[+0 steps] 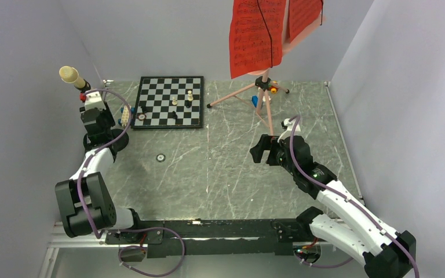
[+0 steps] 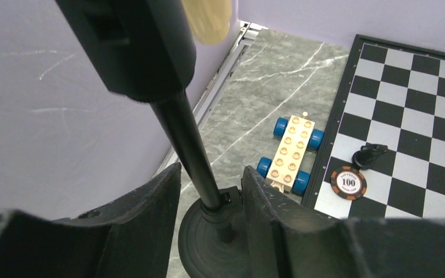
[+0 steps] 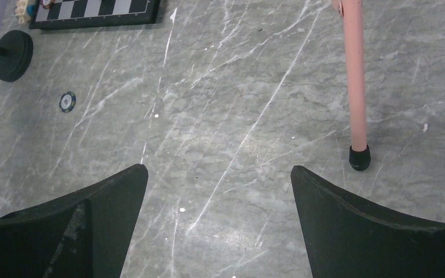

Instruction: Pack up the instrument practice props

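The microphone has a cream foam head (image 1: 68,74) (image 2: 208,20) and a black pole (image 2: 188,139) on a round base (image 2: 205,249) (image 3: 13,55), close to the left wall. My left gripper (image 2: 211,174) straddles the pole well above the base. Its right finger touches the collar, and floor shows between the left finger and the pole. The pink music stand (image 1: 263,87) stands at the back right and holds red sheet-music pages (image 1: 256,37). My right gripper (image 1: 259,149) (image 3: 217,174) hangs open and empty over bare floor, left of one pink leg (image 3: 354,75).
A chessboard (image 1: 171,101) (image 2: 417,87) with pieces lies at the back centre. A cream brick car with blue wheels (image 2: 292,150) sits by its left edge. One poker chip (image 2: 348,182) lies on the board and another (image 1: 160,157) (image 3: 66,101) on the floor. Grey walls enclose both sides.
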Tool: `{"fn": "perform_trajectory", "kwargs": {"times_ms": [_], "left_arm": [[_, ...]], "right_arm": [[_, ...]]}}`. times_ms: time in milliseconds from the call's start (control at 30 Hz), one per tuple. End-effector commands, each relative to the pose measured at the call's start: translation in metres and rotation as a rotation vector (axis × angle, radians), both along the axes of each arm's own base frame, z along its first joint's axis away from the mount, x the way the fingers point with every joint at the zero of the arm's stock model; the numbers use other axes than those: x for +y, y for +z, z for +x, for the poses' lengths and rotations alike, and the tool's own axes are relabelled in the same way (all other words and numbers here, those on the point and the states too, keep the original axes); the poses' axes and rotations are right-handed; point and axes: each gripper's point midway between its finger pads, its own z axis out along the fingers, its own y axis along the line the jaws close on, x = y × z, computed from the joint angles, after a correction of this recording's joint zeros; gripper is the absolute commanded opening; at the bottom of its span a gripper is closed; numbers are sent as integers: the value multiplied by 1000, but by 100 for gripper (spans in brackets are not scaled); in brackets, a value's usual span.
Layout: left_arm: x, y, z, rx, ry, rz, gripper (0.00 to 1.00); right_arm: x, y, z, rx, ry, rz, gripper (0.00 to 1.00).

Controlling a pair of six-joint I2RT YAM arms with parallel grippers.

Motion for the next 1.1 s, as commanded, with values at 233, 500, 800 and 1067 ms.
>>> {"fn": "perform_trajectory", "kwargs": {"times_ms": [233, 500, 800, 1067], "left_arm": [[-2, 33, 20, -84, -60, 40, 28], [-4, 40, 19, -96, -73, 54, 0], [-16, 83, 8, -206, -104, 37, 0], [-37, 144, -19, -362, -149, -8, 0]], "right_arm": [[0, 3, 2, -13, -3, -4, 100], [0, 3, 2, -12, -4, -5, 100], [0, 6, 2, -20, -1, -1, 100], [3, 7, 3, -20, 11, 4, 100]]}}
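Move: The microphone stand's pole stands upright between the left hand's open fingers, about 1 cm ahead at finger height, with its round base on the table some 18 cm below. From that hand the toy car lies about 13 cm ahead and 4 cm right, the chessboard's middle 20 cm ahead and 24 cm right, and the loose poker chip 8 cm back and 19 cm right, all at table level. For the right hand the pole is roughly 16 cm ahead and 59 cm left. The microphone stand's pole is pinched by the left fingers, which shut from about half open as the hand eases a centimetre or so forward and up. After a short hold with the grip kept, the hand lifts about 3 cm while drawing back and to the right some 2 cm each, turning slightly clockwise. ##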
